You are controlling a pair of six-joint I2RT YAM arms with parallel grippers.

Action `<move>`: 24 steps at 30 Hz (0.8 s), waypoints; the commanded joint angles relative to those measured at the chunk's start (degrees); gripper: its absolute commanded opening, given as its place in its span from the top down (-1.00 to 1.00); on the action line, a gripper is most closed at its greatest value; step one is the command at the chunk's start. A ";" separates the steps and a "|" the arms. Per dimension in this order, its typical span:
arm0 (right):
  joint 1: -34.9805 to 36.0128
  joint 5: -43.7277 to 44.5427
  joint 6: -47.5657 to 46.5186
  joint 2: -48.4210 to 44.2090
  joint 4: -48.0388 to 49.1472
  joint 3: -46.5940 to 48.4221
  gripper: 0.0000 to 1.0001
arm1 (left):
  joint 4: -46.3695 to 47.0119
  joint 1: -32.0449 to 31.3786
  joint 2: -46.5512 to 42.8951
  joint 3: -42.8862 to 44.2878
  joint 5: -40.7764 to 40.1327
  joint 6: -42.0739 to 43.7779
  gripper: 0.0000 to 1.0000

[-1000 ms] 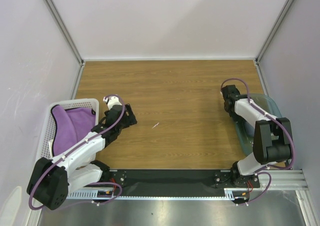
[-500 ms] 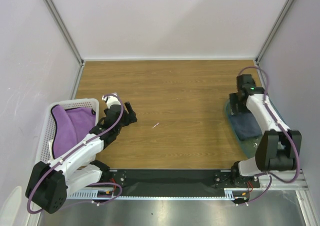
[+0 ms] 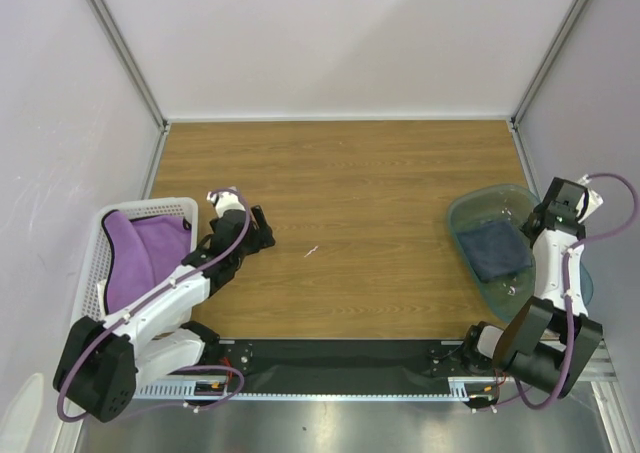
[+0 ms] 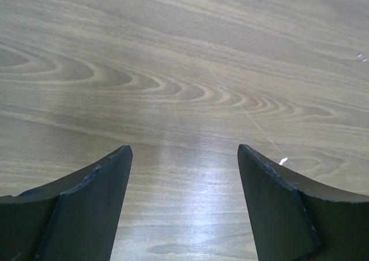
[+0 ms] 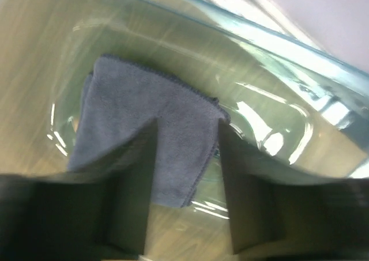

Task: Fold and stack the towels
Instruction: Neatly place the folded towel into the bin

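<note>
A folded dark navy towel (image 3: 497, 250) lies flat inside the translucent teal bin (image 3: 470, 208) at the right. In the right wrist view the same navy towel (image 5: 144, 111) shows below and between my right gripper (image 5: 187, 128), whose fingers stand apart with nothing held. That right gripper (image 3: 545, 218) hovers over the bin's right side. A purple towel (image 3: 145, 253) lies bunched in the white basket (image 3: 150, 208) at the left. My left gripper (image 3: 262, 231) is just right of the basket, low over bare wood, open and empty (image 4: 184, 151).
The wooden table (image 3: 350, 173) is walled on three sides by pale panels. A tiny white scrap (image 3: 312, 252) lies near the table's middle, also seen as a scrap (image 4: 282, 161) by the left gripper's right finger. The teal bin's rim (image 5: 277, 39) curves close past the right gripper.
The right arm swung from the bin's left side to its right side, uncovering the navy towel in the bin. Its jaws went from shut to apart. The left arm barely moved.
</note>
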 commanded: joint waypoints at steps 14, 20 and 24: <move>-1.20 -14.83 12.74 10.49 13.80 -6.33 0.74 | 0.97 1.65 4.28 3.99 0.67 0.64 -0.62; -1.20 -7.97 13.45 12.87 14.94 -9.31 0.78 | 0.88 2.70 5.77 5.92 2.60 0.21 -0.61; -1.02 -5.77 14.33 11.73 16.18 -11.51 0.78 | -0.61 4.36 6.82 8.81 4.80 -0.41 -0.61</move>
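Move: The folded towel lies flat in the green bin, its middle about 4 cm to the right hand's left, 1 cm ahead and 11 cm below. The bin's middle is roughly 2 cm to that hand's right, level with it and 10 cm below; the bin's inner side rim stands some 11 cm to its left, straight across, 6 cm lower. From the left hand the towel is about 47 cm right, 4 cm back and 7 cm lower. The right hand shuts its half-open fingers and sinks about 10 cm onto the towel, tilting steeper some 15 degrees. ##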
